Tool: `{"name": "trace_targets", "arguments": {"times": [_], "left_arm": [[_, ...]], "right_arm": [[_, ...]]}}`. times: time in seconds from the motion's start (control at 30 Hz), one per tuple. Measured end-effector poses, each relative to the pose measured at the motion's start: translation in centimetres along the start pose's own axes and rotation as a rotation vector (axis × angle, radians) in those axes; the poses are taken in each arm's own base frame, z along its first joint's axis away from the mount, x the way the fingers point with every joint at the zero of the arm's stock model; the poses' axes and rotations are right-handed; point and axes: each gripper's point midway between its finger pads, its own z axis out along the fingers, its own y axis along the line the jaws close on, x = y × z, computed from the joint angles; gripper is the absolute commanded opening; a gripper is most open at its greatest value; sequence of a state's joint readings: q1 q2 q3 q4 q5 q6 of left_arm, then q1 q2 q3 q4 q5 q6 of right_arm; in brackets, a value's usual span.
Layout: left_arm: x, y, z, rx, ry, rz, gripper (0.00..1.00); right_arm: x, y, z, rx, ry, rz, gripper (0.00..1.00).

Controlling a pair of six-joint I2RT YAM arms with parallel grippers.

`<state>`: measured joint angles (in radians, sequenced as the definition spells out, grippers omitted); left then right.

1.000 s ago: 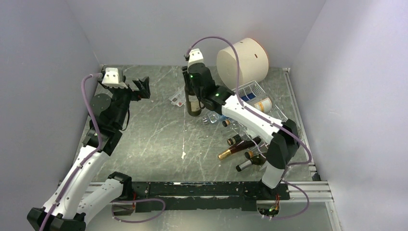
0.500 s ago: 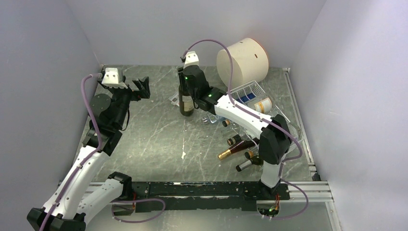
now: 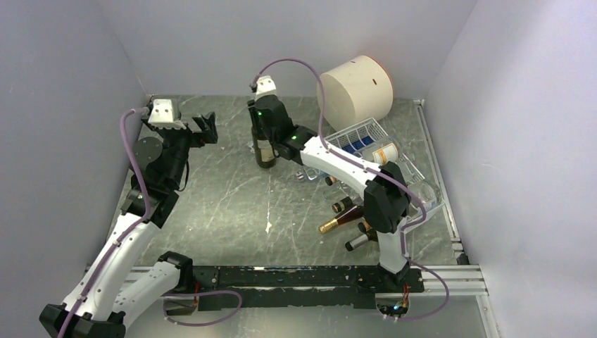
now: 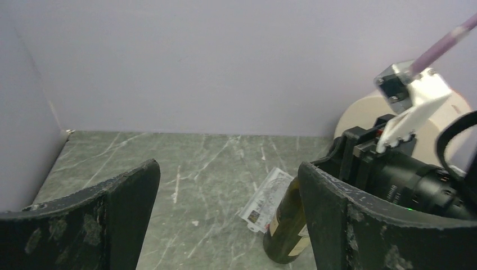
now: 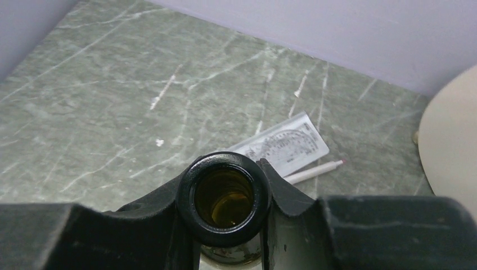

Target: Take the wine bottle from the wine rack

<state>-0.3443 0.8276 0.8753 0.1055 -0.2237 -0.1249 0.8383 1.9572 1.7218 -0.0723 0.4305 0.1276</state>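
Note:
A dark green wine bottle (image 3: pixel 265 146) with a pale label stands upright over the grey table, left of the white wire wine rack (image 3: pixel 367 132). My right gripper (image 3: pixel 261 115) is shut on its neck from the side. In the right wrist view the open bottle mouth (image 5: pixel 224 198) sits between the two black fingers (image 5: pixel 281 194). The left wrist view shows the bottle's lower body (image 4: pixel 288 225) leaning slightly, its base close to the table; contact cannot be told. My left gripper (image 3: pixel 205 128) hangs open and empty at the far left, well apart from the bottle.
A big cream cylinder (image 3: pixel 355 88) stands at the back right. Several bottles (image 3: pixel 348 217) lie in the rack's near end, and a labelled container (image 3: pixel 385 153) lies further back. A printed card (image 5: pixel 284 147) and a pen (image 5: pixel 315 170) lie on the table behind the bottle.
My right arm has carried the upright bottle leftward and slightly back, away from the rack. The left arm has not moved.

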Motion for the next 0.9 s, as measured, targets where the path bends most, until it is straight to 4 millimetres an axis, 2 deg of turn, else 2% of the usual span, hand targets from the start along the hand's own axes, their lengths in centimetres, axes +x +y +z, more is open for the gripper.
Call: {"name": "trace_targets", "arguments": {"times": [0.07,0.17,0.27,0.33,0.5,0.63,0.77,0.9], "left_arm": [[0.0,0.8,-0.1,-0.042,0.0,0.008,0.98],[-0.6,3.3,-0.8,-0.162,-0.014,0.012,0.99],[-2.3,6.4,-2.6,-0.302,-0.077,0.0,0.98],[-3.5,7.6,-3.7,-0.355,-0.119,-0.011,0.98],[-5.2,8.8,-5.4,-0.42,-0.186,-0.034,0.98],[-4.9,9.1,-5.4,-0.433,-0.181,-0.032,0.97],[-4.5,9.2,-5.0,-0.439,-0.165,-0.025,0.97],[-4.4,9.2,-5.0,-0.439,-0.162,-0.024,0.97]], "right_arm": [[-0.8,1.8,-0.5,-0.031,-0.018,-0.019,0.0],[-2.4,4.6,-1.1,-0.085,-0.058,-0.026,0.0],[-4.4,7.4,-0.9,-0.134,-0.106,-0.012,0.0],[-4.9,8.7,-0.3,-0.155,-0.125,-0.003,0.0],[-3.5,9.7,2.5,-0.155,-0.107,-0.013,0.0],[-1.2,10.3,4.5,-0.146,-0.068,-0.036,0.0],[-1.3,10.6,5.4,-0.144,-0.079,-0.04,0.0],[-1.1,10.7,5.4,-0.143,-0.07,-0.046,0.21]]}}
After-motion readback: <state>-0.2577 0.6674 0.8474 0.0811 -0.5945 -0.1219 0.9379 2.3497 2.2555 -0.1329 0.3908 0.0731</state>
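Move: The wine bottle already hangs upright by its neck in the right gripper, its middle about 10 cm below the hand. The open spot of table for it lies some 12 cm left, 1 cm ahead and 25 cm below. The printed packet lies about 10 cm ahead and 2 cm right, the white drum roughly 20 cm ahead and 32 cm right. From the left hand, that spot is about 12 cm ahead, 6 cm right and well below. Keep the right gripper shut on the bottle's neck and carry the bottle about 12 cm to the left in a low arc, rising nearly 5 cm, then coming back down to the starting height over the open table. Meanwhile swing the empty, open left gripper some 10 cm left and slightly back, turning it about 25 degrees counter-clockwise, away from the spot. ##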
